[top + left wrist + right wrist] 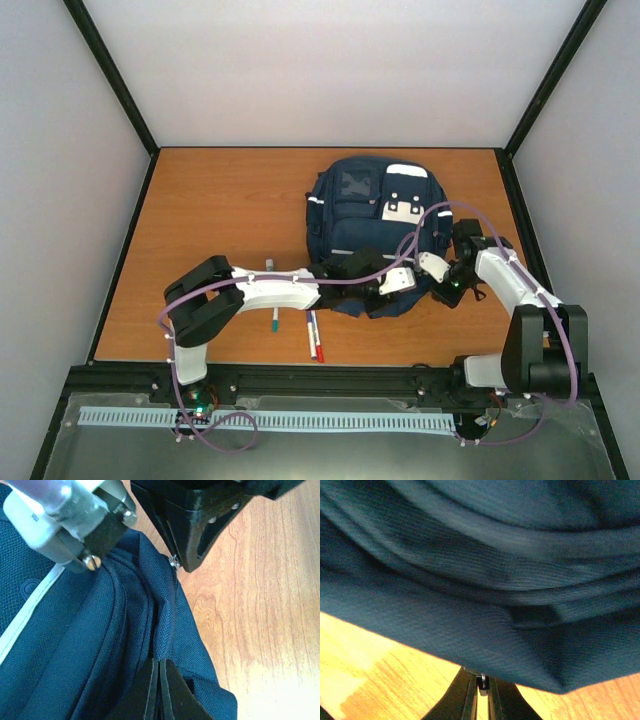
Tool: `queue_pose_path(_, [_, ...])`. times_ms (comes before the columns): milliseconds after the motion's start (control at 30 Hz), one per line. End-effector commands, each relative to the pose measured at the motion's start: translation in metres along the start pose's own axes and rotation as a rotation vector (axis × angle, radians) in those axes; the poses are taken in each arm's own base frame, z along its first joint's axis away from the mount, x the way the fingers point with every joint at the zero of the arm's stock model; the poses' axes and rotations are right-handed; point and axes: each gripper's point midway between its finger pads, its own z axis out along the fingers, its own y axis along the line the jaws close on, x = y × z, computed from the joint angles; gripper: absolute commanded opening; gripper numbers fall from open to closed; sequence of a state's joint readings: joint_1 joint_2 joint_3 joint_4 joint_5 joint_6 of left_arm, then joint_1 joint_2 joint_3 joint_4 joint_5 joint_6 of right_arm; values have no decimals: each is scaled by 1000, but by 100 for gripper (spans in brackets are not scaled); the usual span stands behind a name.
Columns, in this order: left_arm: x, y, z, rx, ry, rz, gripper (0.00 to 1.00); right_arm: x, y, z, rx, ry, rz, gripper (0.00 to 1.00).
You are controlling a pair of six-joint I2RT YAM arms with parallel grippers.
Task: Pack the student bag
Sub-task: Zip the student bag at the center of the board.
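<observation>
The student bag [372, 215], navy with white patches, lies flat in the middle of the table. My left gripper [397, 288] reaches its near edge. In the left wrist view its fingers [160, 672] are shut on the bag's fabric [100, 645] right at the zipper seam. My right gripper [437, 282] comes in from the right at the same edge. Its jaws [482, 690] are shut on a small metal zipper pull [482, 679], under blue fabric [470, 580] that fills that view. Ahead in the left wrist view, the right gripper's black finger [200, 525] stands at the pull [174, 561].
Loose pens lie on the wooden table [220, 200] near the front: a teal one [275, 320] and a red and blue pair [314, 338]. A small grey-capped item [270, 263] sits by the left arm. Black frame posts and white walls enclose the table.
</observation>
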State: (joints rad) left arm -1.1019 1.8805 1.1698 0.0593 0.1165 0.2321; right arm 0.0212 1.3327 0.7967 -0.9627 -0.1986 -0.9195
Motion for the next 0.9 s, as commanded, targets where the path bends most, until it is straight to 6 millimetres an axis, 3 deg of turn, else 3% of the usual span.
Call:
queue_pose_path(0, [1,4,-16,-41,13,-8,1,14,-20,-3,58,80,-4,3])
queue_pose_path(567, [3,2,-56,-70,-21,-54,1,-10,-83,0,117,63,11,3])
queue_pose_path(867, [-10,5,-70,-80,-47,-48,1,-28,-116,12,106,48,41,3])
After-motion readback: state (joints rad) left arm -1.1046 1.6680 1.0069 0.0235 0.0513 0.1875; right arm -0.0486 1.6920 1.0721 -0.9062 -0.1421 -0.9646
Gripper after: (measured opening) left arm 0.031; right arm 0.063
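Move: The right fingers are already shut on the zip pull at the bag's near right corner. From them the upper right side of the bag, where the zip run leads, lies some 20 cm ahead, about level sideways and 4 cm higher; the white eyelet patch is about 20 cm ahead and 11 cm left. The left hand already pinches the bag's near edge, with the zip pull some 18 cm to its right and 4 cm ahead, and the two markers 15 cm left and 7 cm back. The right hand, shut on the zip pull, draws it forward along the bag's right side for about 8 cm, gathering speed and easing a little to the right and slightly down, with hardly any turn of the wrist. Meanwhile the left hand keeps its pinch on the near edge and hauls the cloth the other way, roughly 5 cm to the left and some 2 cm up, away from the right gripper, so as to hold the seam against the pull. ##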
